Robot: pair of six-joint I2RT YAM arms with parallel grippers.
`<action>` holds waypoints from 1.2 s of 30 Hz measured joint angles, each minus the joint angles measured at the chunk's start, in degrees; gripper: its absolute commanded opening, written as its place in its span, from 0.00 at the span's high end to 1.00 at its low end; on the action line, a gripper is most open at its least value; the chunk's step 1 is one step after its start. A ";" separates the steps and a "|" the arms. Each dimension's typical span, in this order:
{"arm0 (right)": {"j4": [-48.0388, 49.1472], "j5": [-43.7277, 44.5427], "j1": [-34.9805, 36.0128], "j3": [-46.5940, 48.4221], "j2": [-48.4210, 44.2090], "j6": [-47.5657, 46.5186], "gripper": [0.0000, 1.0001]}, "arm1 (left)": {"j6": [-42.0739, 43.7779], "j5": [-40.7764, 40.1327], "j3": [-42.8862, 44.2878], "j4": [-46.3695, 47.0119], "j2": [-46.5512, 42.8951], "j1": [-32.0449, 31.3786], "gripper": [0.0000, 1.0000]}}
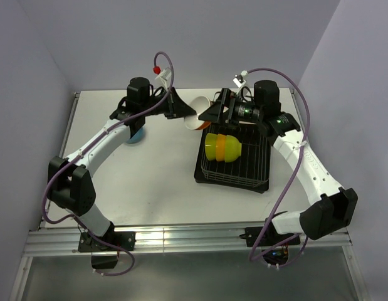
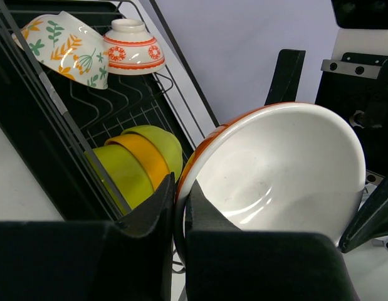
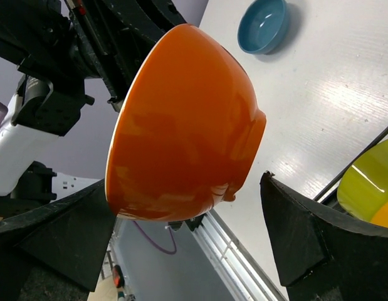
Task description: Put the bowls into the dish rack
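My left gripper [image 2: 180, 194] is shut on the rim of an orange-red bowl [image 2: 288, 163] with a white inside, held tilted in the air by the dish rack's [image 1: 234, 179] far left corner. The right gripper [image 3: 187, 232] stands open with a finger on each side of that bowl [image 3: 181, 125]; its right finger [image 3: 306, 232] is clear of it. Lime green and orange bowls [image 1: 223, 147] stand nested on edge in the rack. A cream bowl with coloured marks [image 2: 65, 47] and a white bowl with red pattern [image 2: 132, 47] lie at the rack's far end. A blue bowl [image 1: 137, 135] sits on the table, left.
The white table [image 1: 156, 169] has lavender-grey walls close on three sides. Both arms meet over the rack's far left corner, and purple cables [image 1: 288, 182] loop beside each arm.
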 measured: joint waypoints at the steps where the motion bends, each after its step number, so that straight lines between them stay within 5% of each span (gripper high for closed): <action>1: 0.13 -0.24 0.00 0.00 0.02 0.20 0.04 | -0.09 0.07 -0.02 0.00 0.00 0.00 1.00; 10: 1.07 -1.53 0.00 0.11 0.02 0.63 0.29 | -1.05 0.22 -0.87 1.27 0.00 -0.59 1.00; 13: 0.74 -1.77 -0.02 0.11 0.33 1.25 0.59 | -1.07 -0.04 -1.33 1.99 -0.02 -0.61 0.98; 14: 0.79 -1.79 -0.02 0.11 0.35 1.31 0.78 | -1.09 -0.02 -1.36 2.01 -0.02 -0.57 0.92; 17: 0.79 -1.86 -0.02 0.11 0.35 1.25 1.00 | -0.98 -0.09 -1.38 1.90 -0.02 -0.57 0.74; 22: 0.33 -2.47 -1.01 0.11 0.07 -0.11 1.00 | 0.50 0.00 -1.31 0.37 -0.09 -0.61 0.36; 28: -6.78 -1.29 -7.85 0.42 -3.15 -7.74 1.00 | 2.32 -0.15 -1.29 -3.17 -1.95 2.36 0.08; 36: -18.91 7.82 -13.05 1.31 -9.70 -21.40 1.00 | 5.64 -1.44 -2.29 -5.97 -6.73 7.45 0.05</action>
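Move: The orange bowl, white inside, is held by the left fingers at its rim, its middle about 5 cm right of the left hand at its height. From the open right hand it lies about 4 cm to the left, level. The stacked lime and orange bowls in the rack lie roughly 6 cm ahead and 5 cm right of the right hand, some 25 cm below; the leaf-patterned bowl is about 14 cm farther out than that stack. Right fingers close on the orange bowl; left lets go, backing left; right carries it about 11 cm rightward. ##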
